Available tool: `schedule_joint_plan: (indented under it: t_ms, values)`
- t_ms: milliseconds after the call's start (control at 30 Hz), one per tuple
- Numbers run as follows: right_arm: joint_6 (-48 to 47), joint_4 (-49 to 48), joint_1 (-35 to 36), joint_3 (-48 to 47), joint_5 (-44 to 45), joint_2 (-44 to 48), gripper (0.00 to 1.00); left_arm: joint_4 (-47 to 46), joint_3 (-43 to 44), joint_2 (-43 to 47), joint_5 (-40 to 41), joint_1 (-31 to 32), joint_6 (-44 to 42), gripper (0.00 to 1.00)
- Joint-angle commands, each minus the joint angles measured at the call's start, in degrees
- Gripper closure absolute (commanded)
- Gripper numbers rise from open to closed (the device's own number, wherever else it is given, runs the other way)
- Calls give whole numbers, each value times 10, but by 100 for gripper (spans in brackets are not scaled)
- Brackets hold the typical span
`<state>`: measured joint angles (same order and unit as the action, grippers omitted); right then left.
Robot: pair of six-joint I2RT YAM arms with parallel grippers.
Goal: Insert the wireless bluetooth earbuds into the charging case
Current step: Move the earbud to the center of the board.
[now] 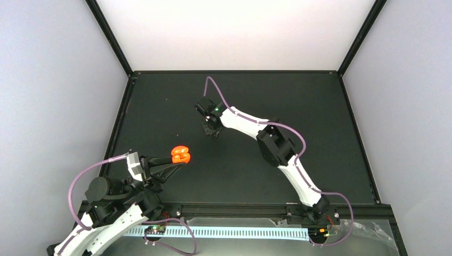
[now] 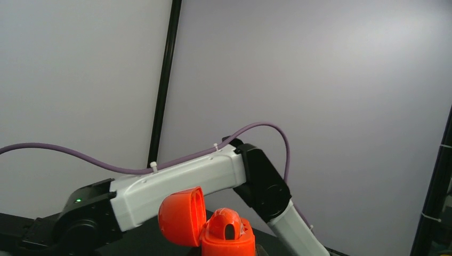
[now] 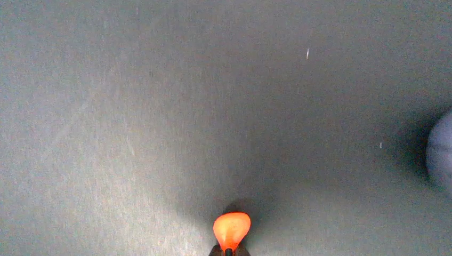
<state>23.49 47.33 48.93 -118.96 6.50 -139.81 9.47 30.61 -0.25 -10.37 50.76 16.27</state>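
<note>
The red-orange charging case (image 1: 180, 154) hangs above the table's left side with its lid (image 2: 181, 216) swung open, and my left gripper (image 1: 177, 161) is shut on its base (image 2: 229, 244). One red-orange earbud (image 2: 228, 224) sits in the case's tray. Toward the middle back of the table, my right gripper (image 1: 212, 129) points down close to the surface. It is shut on a second red-orange earbud (image 3: 231, 228), whose rounded end sticks out past the fingertips (image 3: 241, 250) just over the dark mat.
A pale rounded object (image 3: 442, 154) lies on the mat at the right edge of the right wrist view. The right arm (image 2: 181, 184) crosses behind the case in the left wrist view. Black frame posts (image 1: 109, 34) and grey walls enclose the table.
</note>
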Motion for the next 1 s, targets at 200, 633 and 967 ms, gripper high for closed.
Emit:
schedule_joint_plan:
  t_ms: [200, 633, 967]
  values:
    - [5, -51, 23, 287, -36, 126, 99, 15, 9, 83, 9, 3, 5, 99]
    - [3, -59, 27, 324, -29, 142, 70, -6, -11, 83, 11, 3, 4, 98]
    - [15, -55, 22, 315, 7, 128, 69, 11, -1, 83, 15, 3, -2, 98]
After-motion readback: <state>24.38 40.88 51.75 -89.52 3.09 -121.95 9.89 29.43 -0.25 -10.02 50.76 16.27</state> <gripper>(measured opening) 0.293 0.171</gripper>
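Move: The right hand holds the orange earbud pinched, close above the board. The open spot near the board's centre that it is bound for lies about 9 cm back and 5 cm to its right, roughly 1 cm lower. The closed purple case stands some 10 cm ahead and 7 cm right of that hand, about level with it. From the left hand, the spot is roughly 21 cm ahead, 12 cm right and 36 cm below. Still pinching the orange earbud, the right hand carries it low over the board, back about 9 cm and right about 5 cm, away from the purple case and towards the board's centre. There it stops and opens its fingers by roughly a quarter of their range, letting go of the earbud; it stays low around it, tipped only some 5 degrees. ##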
